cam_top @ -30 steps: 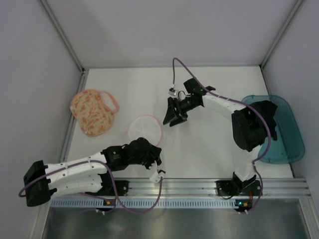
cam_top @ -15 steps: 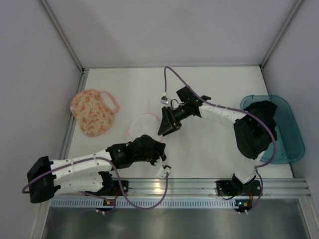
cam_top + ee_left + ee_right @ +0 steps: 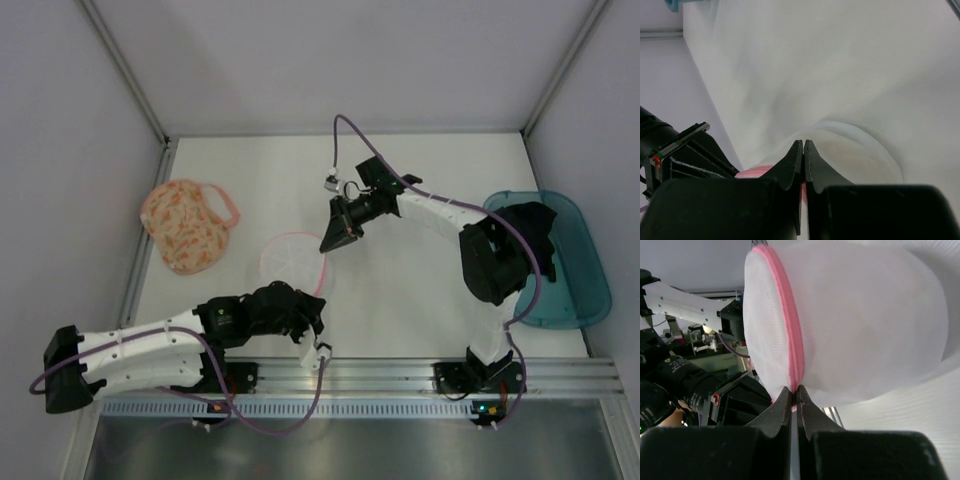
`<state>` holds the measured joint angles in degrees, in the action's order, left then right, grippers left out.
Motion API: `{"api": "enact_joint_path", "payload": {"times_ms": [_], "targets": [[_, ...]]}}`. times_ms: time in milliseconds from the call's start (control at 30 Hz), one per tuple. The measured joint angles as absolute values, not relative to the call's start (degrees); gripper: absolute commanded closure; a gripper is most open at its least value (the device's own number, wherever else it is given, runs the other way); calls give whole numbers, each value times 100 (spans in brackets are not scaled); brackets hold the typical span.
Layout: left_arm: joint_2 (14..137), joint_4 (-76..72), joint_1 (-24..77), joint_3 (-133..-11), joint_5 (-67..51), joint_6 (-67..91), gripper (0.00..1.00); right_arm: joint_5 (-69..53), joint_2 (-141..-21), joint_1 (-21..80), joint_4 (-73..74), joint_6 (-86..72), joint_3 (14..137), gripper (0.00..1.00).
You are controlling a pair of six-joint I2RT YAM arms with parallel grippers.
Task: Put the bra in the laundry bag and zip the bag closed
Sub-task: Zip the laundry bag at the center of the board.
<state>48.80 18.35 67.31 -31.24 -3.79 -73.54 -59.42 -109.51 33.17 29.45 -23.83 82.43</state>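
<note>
A cloth item (image 3: 190, 225), cream with an orange print and pink trim, lies flat at the table's left, and neither gripper touches it. The bra (image 3: 538, 220) is a black heap in the teal tub (image 3: 575, 270) at the right, partly behind the right arm. Both grippers hold the laundry bag, a plain white pouch (image 3: 293, 258) with a pink rim. My right gripper (image 3: 330, 245) (image 3: 795, 389) is shut on that pouch's pink zip edge (image 3: 792, 340). My left gripper (image 3: 298, 291) (image 3: 803, 142) is shut on its near edge, with pink showing between the jaws.
The white pouch (image 3: 855, 155) bulges just past the left fingertips. The right gripper's black body (image 3: 680, 150) shows at the left of the left wrist view. Grey walls enclose the table on three sides, and a metal rail (image 3: 400, 375) runs along the near edge.
My right gripper has gone from open to shut on the pouch's pink rim. The left arm shifted right, then back left, still gripping the pouch's near edge.
</note>
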Motion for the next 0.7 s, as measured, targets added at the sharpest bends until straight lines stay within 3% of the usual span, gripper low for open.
{"api": "enact_joint_path", "payload": {"times_ms": [133,167,200,300,333,400,700], "targets": [[4799,1979,6945,-3122,-263,-7225,100,-5964,-11198,3155,3238,-2198,8698,99],[4803,1981,6971,-3122,-204,-7201,100,-5977,-11242,3146,3291,-2169,8746,91],[4821,1984,6984,-3122,-172,-7177,100,-5979,-11264,3146,3308,-2158,8755,73],[5065,2010,7070,-3131,-137,-6947,100,-5894,-11290,3133,3347,-2167,8748,38],[5214,2018,7098,-3140,-115,-6845,100,-5854,-11286,3116,3354,-2130,8742,34],[5470,2029,7124,-3201,1,-6667,100,-5778,-11266,3092,3380,-2058,8713,30],[5706,1745,7124,-3395,395,-6309,100,-5669,-10276,2980,3428,-1975,7400,29]]}}
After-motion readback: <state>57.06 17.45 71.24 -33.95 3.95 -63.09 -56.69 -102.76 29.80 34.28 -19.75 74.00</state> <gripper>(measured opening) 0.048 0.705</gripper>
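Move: The right hand already pinches the laundry bag's pink zip edge between its pads; the bag's middle lies about 6 cm to its left, 2 cm back and some 4 cm lower, and the left gripper is roughly 10 cm straight back at much the same height. The left hand already holds a nearer stretch of the same zip, with the bag's middle some 8 cm ahead of it, 5 cm left and 4 cm below. The right hand draws the pinched zip edge a last 2 cm forward, away from the left gripper, then opens wide to let go and backs off about 4 cm to the right and 4 cm back, sinking slightly. The left hand keeps its pinch on the zip, easing back about 1 cm, dipping some 3 cm and then recovering part of both, turning about 10 degrees counter-clockwise. ##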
